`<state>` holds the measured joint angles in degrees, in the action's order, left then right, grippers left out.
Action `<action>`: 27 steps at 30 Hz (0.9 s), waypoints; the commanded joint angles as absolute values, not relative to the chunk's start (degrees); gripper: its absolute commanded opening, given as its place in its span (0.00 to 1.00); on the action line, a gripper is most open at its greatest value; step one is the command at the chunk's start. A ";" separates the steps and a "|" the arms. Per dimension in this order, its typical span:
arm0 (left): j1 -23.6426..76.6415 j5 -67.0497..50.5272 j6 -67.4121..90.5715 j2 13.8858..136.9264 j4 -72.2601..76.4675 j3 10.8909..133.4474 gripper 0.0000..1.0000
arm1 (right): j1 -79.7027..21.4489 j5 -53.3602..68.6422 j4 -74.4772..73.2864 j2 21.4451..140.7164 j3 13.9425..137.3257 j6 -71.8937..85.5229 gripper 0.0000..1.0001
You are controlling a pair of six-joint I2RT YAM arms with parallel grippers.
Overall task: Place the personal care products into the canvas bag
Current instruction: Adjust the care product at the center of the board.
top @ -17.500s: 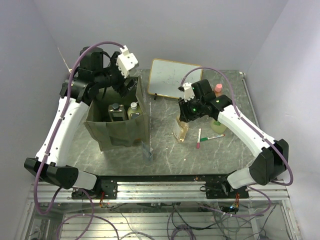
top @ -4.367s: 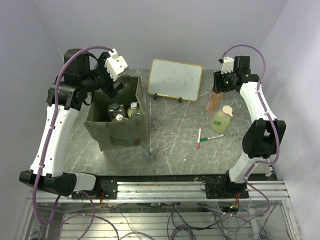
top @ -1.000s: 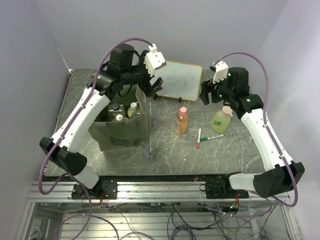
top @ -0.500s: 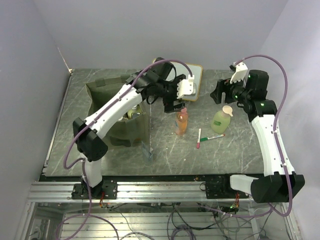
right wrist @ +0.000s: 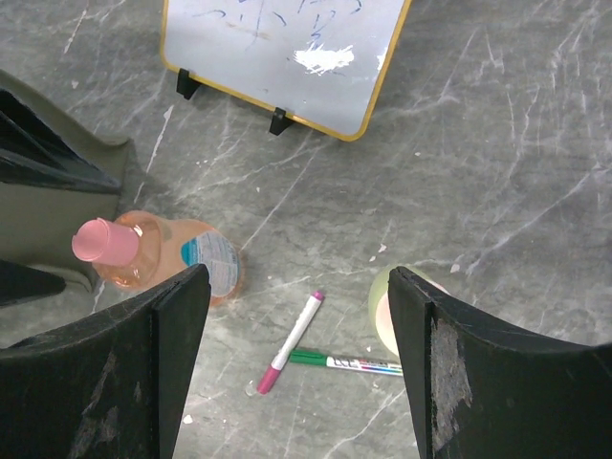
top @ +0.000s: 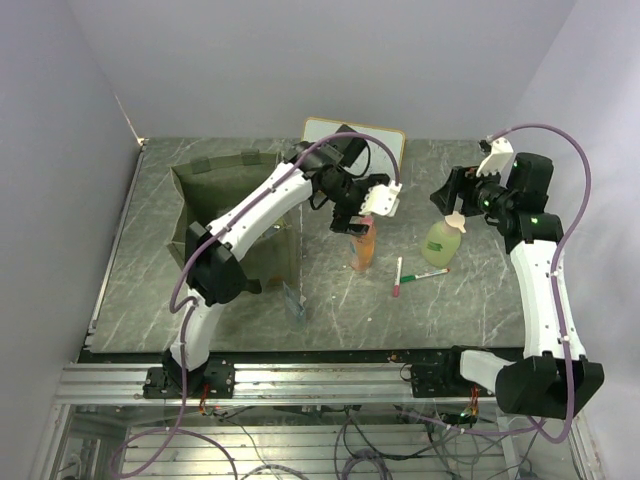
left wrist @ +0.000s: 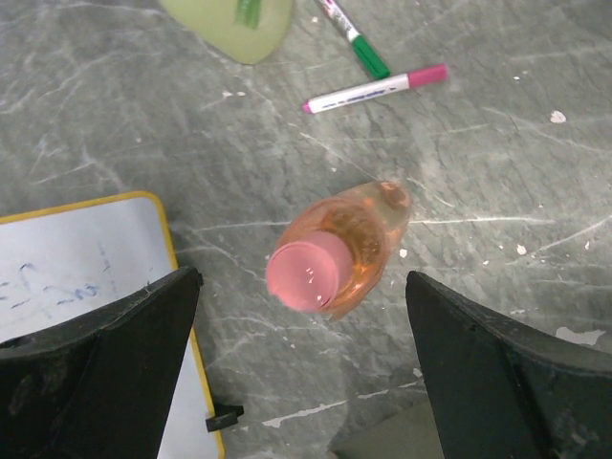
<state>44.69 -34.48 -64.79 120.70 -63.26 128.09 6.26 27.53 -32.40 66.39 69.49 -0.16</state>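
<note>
An orange bottle with a pink cap (top: 362, 246) (left wrist: 330, 256) (right wrist: 163, 256) stands upright on the table right of the olive canvas bag (top: 222, 205). My left gripper (top: 357, 218) (left wrist: 302, 281) hovers directly above it, open, with the cap showing between the fingers and not touched. A green bottle with a peach pump (top: 443, 238) (left wrist: 234, 21) (right wrist: 382, 311) stands further right. My right gripper (top: 452, 196) (right wrist: 298, 277) hangs above it, open and empty. My left arm crosses over the bag and hides what is inside.
A pink-capped marker (top: 398, 277) (right wrist: 292, 344) and a green-capped marker (top: 430, 272) (right wrist: 349, 363) lie between the two bottles. The wood-framed whiteboard (top: 378, 134) (right wrist: 282, 53) stands at the back, partly behind my left arm. A small clear object (top: 293, 300) lies in front of the bag.
My left arm has swung right from the bag to above the orange bottle. My right arm has drawn back right and up, over the green bottle. The orange bottle has moved from the back right to the middle of the table.
</note>
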 commanded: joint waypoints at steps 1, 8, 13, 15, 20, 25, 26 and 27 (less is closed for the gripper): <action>46.41 -36.40 -71.40 123.92 -67.22 130.94 0.99 | 7.67 29.80 -30.58 65.25 68.58 1.52 0.75; 48.25 -33.33 -75.21 128.63 -68.97 133.33 0.99 | 8.26 30.67 -30.33 65.77 68.80 2.02 0.75; 48.77 -31.12 -73.72 129.00 -69.44 133.01 0.98 | 8.50 31.06 -30.08 65.56 68.11 2.35 0.75; 48.76 -29.84 -72.30 128.47 -69.02 132.60 0.97 | 8.60 31.27 -29.91 65.37 67.53 2.65 0.75; 48.76 -27.06 -69.49 127.01 -67.87 130.92 0.89 | 9.09 32.02 -29.37 65.18 66.56 3.41 0.75; 48.76 -25.30 -65.11 125.81 -65.44 129.12 0.80 | 9.39 32.20 -29.27 65.16 66.28 3.59 0.75; 48.71 -25.12 -63.95 125.66 -64.91 128.91 0.77 | 9.40 32.28 -29.33 65.14 66.23 3.68 0.75; 48.73 -25.21 -62.65 125.48 -64.34 128.74 0.75 | 9.47 32.32 -29.29 65.08 66.17 3.69 0.75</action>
<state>48.58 -26.70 -67.94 128.53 -66.65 129.78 8.80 31.42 -30.85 66.13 66.83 2.98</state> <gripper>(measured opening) 0.787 0.751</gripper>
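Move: The left hand, open, has the orange bottle with the pink cap almost under its fingers: its middle is about 12 cm below, 2 cm to the right and 1 cm back. The pink marker lies 11 cm right and 3 cm back, on the table some 19 cm down; the green bottle stands 21 cm right and 2 cm ahead. The canvas bag's middle is about 28 cm left, 5 cm ahead. From the right hand the orange bottle is roughly 20 cm left, 3 cm back and 17 cm lower. Down over the orange bottle goes the left hand, about 7 cm, nearly all of it early on and with only a small drift right and back, while the wrist tips the fingers some 10 degrees more steeply downward. With the cap now up between the fingers, it slows and starts closing them around the upper body, by about a fifth of their opening; firm contact can't be made out. ##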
